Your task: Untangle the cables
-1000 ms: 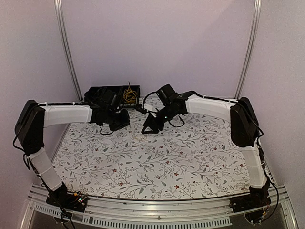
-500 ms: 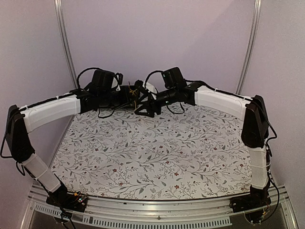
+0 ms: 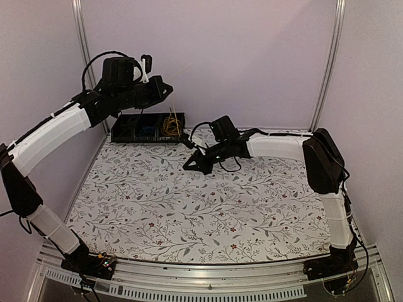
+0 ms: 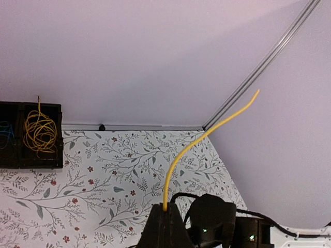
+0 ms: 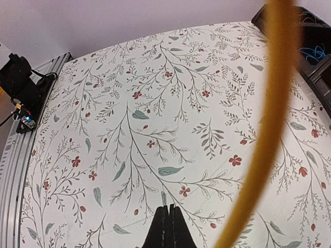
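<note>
The cables lie partly in a black tray (image 3: 119, 137) at the back left: a yellow coil (image 3: 170, 124) (image 4: 40, 132) and a blue wire (image 3: 147, 129) (image 5: 312, 52). My left gripper (image 3: 167, 88) (image 4: 166, 208) is raised high above the tray, shut on a yellow cable (image 4: 178, 160) whose free end curves up past the jaws. My right gripper (image 3: 189, 167) (image 5: 169, 208) hangs low over the floral cloth, right of the tray, shut with nothing visible between its fingertips. A blurred yellow cable (image 5: 269, 129) runs close past the right wrist camera.
The floral cloth (image 3: 201, 214) covers the table. Pale walls with metal rails (image 3: 85, 56) close in the back and sides. The right arm's wrist (image 4: 212, 219) sits far below and to the right of my left gripper. A black clamp (image 5: 20, 80) stands on the table's metal edge.
My left arm has lifted up and away from the tray with the yellow cable in its jaws. My right gripper has gone from open to shut.
</note>
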`<state>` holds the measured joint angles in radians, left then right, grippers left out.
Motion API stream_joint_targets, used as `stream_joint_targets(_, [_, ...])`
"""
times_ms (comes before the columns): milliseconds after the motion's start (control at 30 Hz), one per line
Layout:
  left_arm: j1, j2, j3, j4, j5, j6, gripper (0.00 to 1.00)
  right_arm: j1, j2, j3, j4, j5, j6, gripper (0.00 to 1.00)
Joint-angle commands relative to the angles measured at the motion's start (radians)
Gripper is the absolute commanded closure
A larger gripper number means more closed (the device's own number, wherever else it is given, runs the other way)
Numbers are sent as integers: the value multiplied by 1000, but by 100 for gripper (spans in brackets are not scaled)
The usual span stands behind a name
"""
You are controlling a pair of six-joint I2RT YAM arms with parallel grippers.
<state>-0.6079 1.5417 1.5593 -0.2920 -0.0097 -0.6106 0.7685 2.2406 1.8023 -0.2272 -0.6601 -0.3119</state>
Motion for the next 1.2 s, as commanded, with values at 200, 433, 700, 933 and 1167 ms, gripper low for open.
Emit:
stream_joint_targets(200, [142,170,322,84,-63,110,100,-75,-37,-213,-32,86,19,68])
stream_joint_targets(433, [209,356,422,128,27,107,100,-95,-157,-308,-75,111,-28,63])
stream_joint_targets(700, [283,608,613,185,89,70,100,-98,-333,-460,-134,142,-83,60])
stream_joint_targets(933, [315,783,780,258,111,-2,100,-103,-451,-556,-197,172,-144,59])
stream_joint_targets(1167, [340,880,831,329,56,-9,100,-106,-452,-562,-202,179,-154,59])
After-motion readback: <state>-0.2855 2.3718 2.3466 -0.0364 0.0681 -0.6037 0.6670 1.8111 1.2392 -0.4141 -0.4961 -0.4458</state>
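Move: The left hand already pinches the yellow cable, high up; the tray's right compartment with the coiled yellow cable lies about 32 cm ahead of it, 6 cm to its left and 34 cm below. The blue cable's compartment is some 11 cm left of that one. From the right hand, the yellow cable's compartment is roughly 37 cm ahead, 11 cm left and 11 cm below. Left hand arches the yellow cable about 25 cm forward towards the tray; right opens and withdraws 15 cm rightward. ##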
